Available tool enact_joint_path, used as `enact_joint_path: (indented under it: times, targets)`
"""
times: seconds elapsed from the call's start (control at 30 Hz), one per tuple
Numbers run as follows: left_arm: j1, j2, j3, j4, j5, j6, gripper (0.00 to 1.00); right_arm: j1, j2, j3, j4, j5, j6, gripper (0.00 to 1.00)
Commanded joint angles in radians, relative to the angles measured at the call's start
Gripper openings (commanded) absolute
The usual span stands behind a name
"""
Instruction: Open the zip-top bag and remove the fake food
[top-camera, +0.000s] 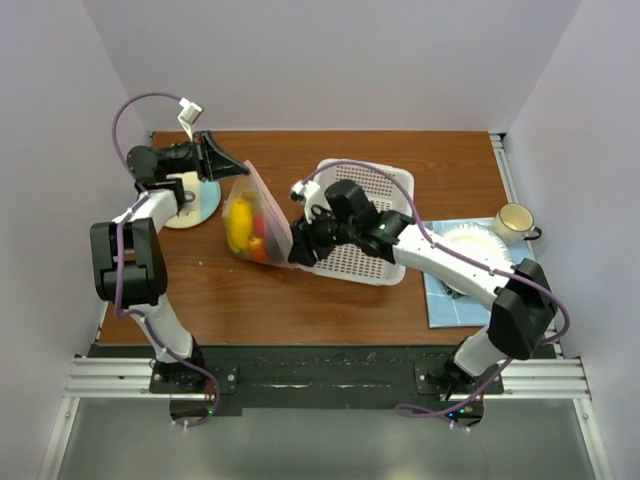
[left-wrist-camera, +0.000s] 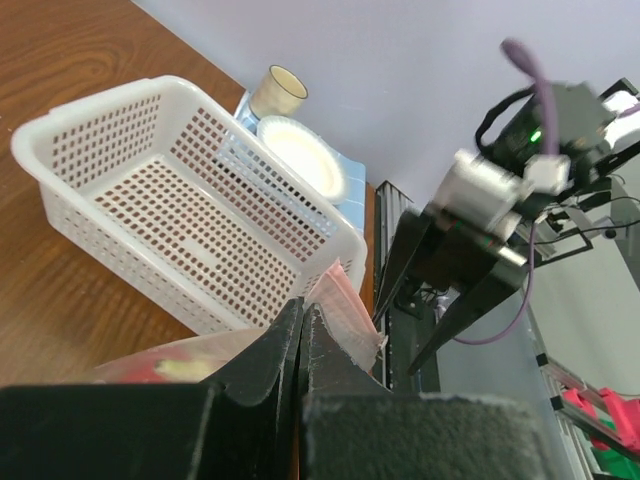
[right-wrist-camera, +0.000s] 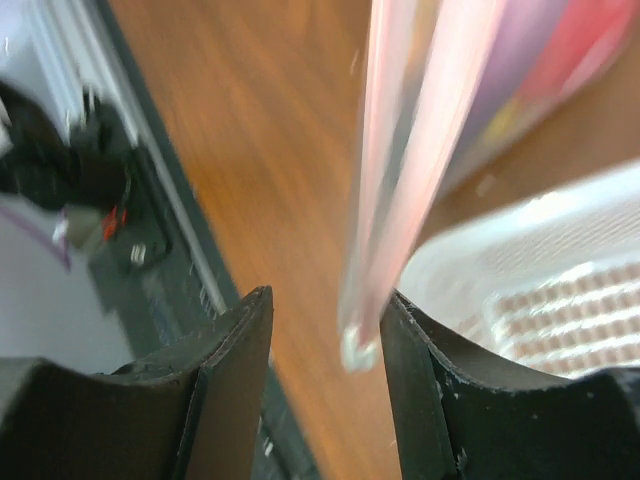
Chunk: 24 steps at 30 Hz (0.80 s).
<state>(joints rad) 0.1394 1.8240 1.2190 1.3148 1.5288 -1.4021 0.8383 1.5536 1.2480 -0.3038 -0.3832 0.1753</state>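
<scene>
The clear zip-top bag (top-camera: 258, 222) hangs tilted above the table, and its pink zipper strip (top-camera: 272, 215) runs down to the right. Inside it I see fake food (top-camera: 243, 228), yellow and red. My left gripper (top-camera: 222, 165) is shut on the upper end of the strip; in the left wrist view the jaws (left-wrist-camera: 302, 305) pinch the pink edge (left-wrist-camera: 352, 312). At the strip's lower end my right gripper (top-camera: 297, 248) stands open. The strip (right-wrist-camera: 400, 220) passes between its fingers (right-wrist-camera: 325, 310), close to the right one, not pinched.
A white perforated basket (top-camera: 375, 225) sits just to the right of the bag, under the right arm. Further right a white plate (top-camera: 478, 245) lies on a blue cloth, with a cup (top-camera: 513, 222) beside it. A shiny disc (top-camera: 195, 207) lies under the left arm.
</scene>
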Motion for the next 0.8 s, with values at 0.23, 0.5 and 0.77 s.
enact_joint_path:
  times: [0.23,0.5,0.77]
  targets:
    - [-0.017,-0.084,-0.105,0.583,0.156,0.035,0.00,-0.091,0.019,0.162,0.160,0.058,-0.013,0.54]
    - [-0.018,-0.088,-0.115,0.583,0.154,0.041,0.00,-0.091,0.121,0.183,0.192,0.000,0.026,0.51]
    - [-0.018,-0.081,-0.125,0.583,0.145,0.049,0.00,-0.091,0.146,0.194,0.236,-0.060,0.069,0.45]
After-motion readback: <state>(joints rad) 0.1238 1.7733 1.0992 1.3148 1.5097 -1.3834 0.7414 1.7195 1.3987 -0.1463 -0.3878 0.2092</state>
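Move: The zip strip's free middle stretch is about 8 cm ahead of the right hand, 3 cm to its left and some 1 cm higher. The fake food in the bag lies roughly 10 cm ahead, 12 cm left and 10 cm below; the white basket's middle is about 11 cm ahead, 14 cm right and 12 cm down. From the left gripper, still pinching the bag's top corner, that stretch is some 6 cm back, 9 cm right and 9 cm lower. Arc the right gripper forward from the strip's lower end towards the corner held by the left: rise about 7 cm while going forward, then sink most of that again, ending some 8 cm farther out and a little left, its half-open fingers astride the strip. Keep the left fingers shut on their corner, easing that hand back and down slightly. ##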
